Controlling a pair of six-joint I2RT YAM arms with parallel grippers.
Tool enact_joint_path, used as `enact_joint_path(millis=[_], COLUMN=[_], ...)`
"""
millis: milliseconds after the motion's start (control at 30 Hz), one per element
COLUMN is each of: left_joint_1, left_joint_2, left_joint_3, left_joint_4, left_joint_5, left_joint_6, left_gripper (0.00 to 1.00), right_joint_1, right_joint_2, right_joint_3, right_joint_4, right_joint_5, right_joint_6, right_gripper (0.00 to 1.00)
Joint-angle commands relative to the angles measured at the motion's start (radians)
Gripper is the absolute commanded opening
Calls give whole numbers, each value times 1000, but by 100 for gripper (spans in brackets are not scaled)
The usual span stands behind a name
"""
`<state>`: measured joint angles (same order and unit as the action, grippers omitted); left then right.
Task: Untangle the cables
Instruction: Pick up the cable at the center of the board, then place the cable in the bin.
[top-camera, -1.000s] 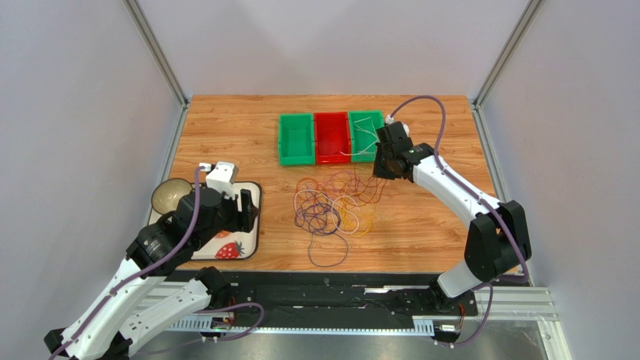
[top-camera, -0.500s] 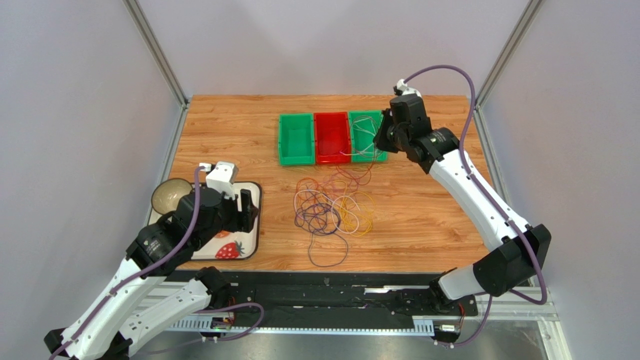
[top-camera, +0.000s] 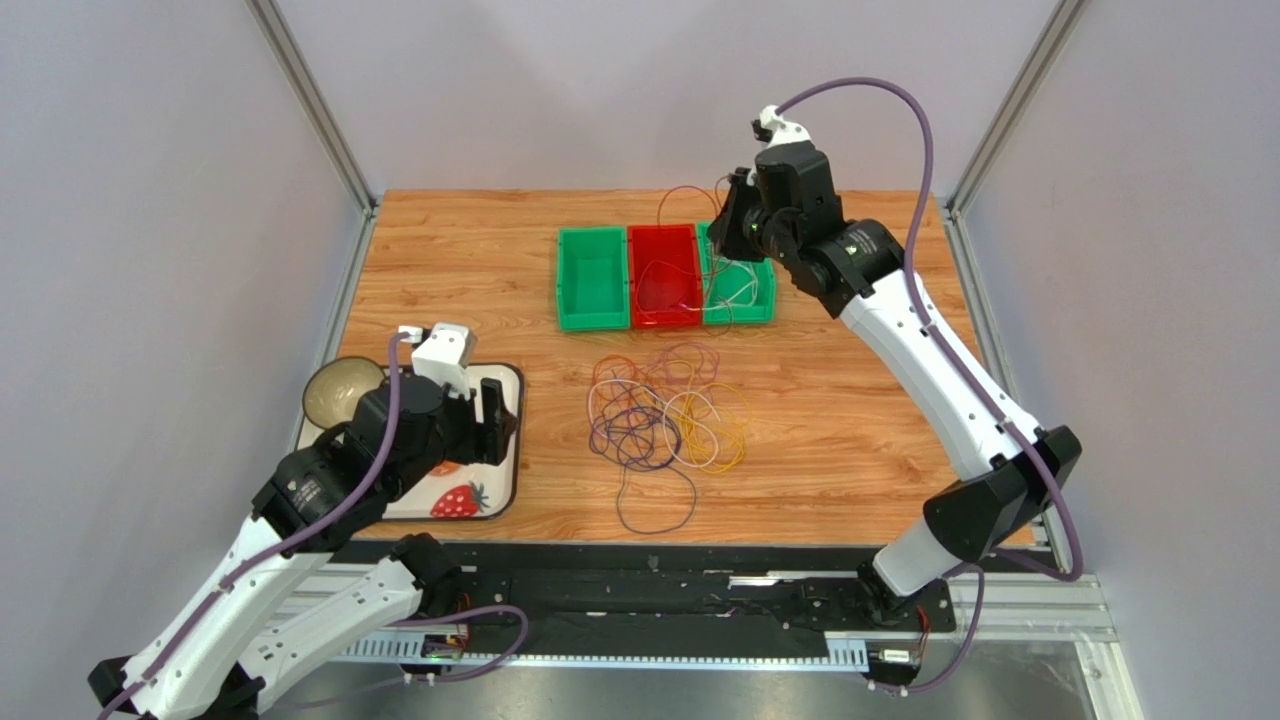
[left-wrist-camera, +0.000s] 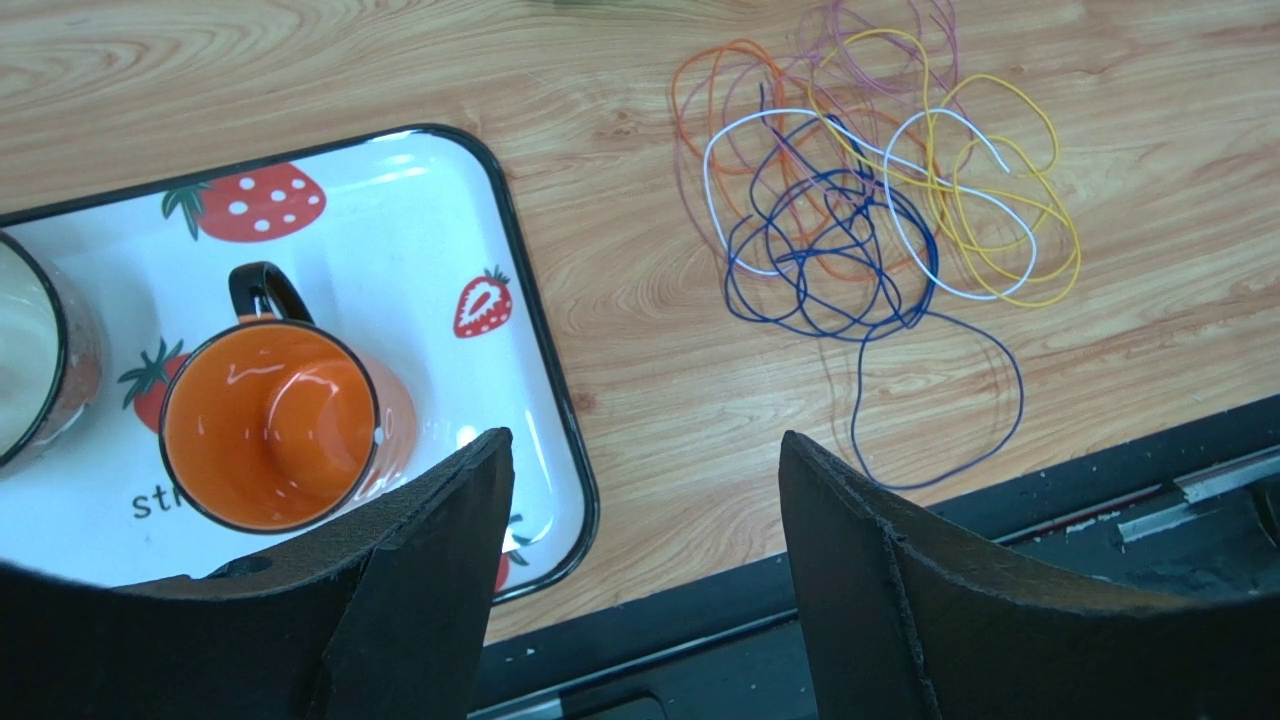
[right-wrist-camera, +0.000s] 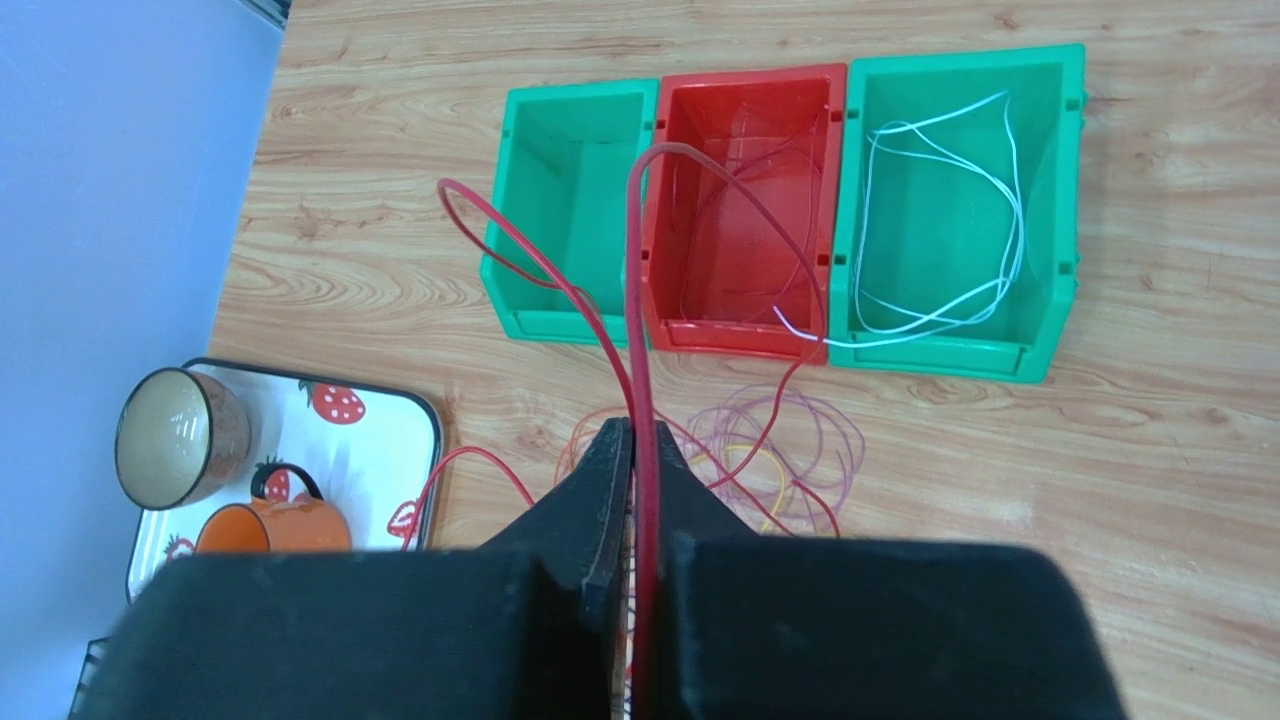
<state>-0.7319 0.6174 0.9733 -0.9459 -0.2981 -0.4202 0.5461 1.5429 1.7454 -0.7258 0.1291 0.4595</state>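
The cables (top-camera: 661, 420) lie in a loose tangle of purple, yellow, white and orange loops mid-table; the left wrist view shows this tangle (left-wrist-camera: 872, 195) too. My right gripper (top-camera: 736, 225) hangs high over the bins, shut (right-wrist-camera: 639, 450) on a red cable (right-wrist-camera: 636, 300) that loops upward and trails back down toward the tangle. A white cable (right-wrist-camera: 939, 225) lies in the right green bin (right-wrist-camera: 1052, 195). My left gripper (top-camera: 489, 420) hovers open (left-wrist-camera: 643, 443) over the tray's right edge, holding nothing.
A left green bin (top-camera: 592, 278), a red bin (top-camera: 664, 275) and a right green bin (top-camera: 759, 293) stand in a row at the back. A strawberry-print tray (top-camera: 508, 477) at the near left carries an orange mug (left-wrist-camera: 271, 420) and a brown cup (top-camera: 338, 390).
My right arm has risen and swung back from the tangle's far edge to above the bins, drawing the red cable up with it. The left arm has stayed still.
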Motion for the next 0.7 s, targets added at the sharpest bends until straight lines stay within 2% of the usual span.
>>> enact_joint_path(millis=[0, 667], left_joint_1=[-3, -3], left_joint_2=[-7, -4], left_joint_3=[-4, -2], left_joint_4=[16, 9], left_joint_5=[-12, -42], left_joint_6=[4, -6], left_gripper=[74, 74], right_joint_1=[5, -20], right_joint_2=[55, 428], right_joint_3=[98, 450], right_joint_4=[12, -9], right_joint_5=[-5, 15], right_joint_6=[-28, -22], right_gripper=[0, 0])
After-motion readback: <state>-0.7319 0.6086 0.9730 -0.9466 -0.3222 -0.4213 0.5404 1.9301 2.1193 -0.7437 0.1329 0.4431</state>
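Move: The red cable already hangs from the right hand's shut fingers. The red box it is being taken to lies about 16 cm ahead, 7 cm to the left and some 29 cm below; the left green box stands 12 cm left of the red one, the right green box 12 cm right of it, both level with it. The remaining tangle is about 9 cm back and 8 cm left of the hand. From the idle left hand the red box is some 37 cm ahead, 21 cm right. The red cable, still pinched in the right hand's shut fingers, is carried high above the boxes: forward about 8.5 cm and left some 4.5 cm towards the red box, sinking slightly on the way. The wrist keeps its attitude and the grip stays closed. ##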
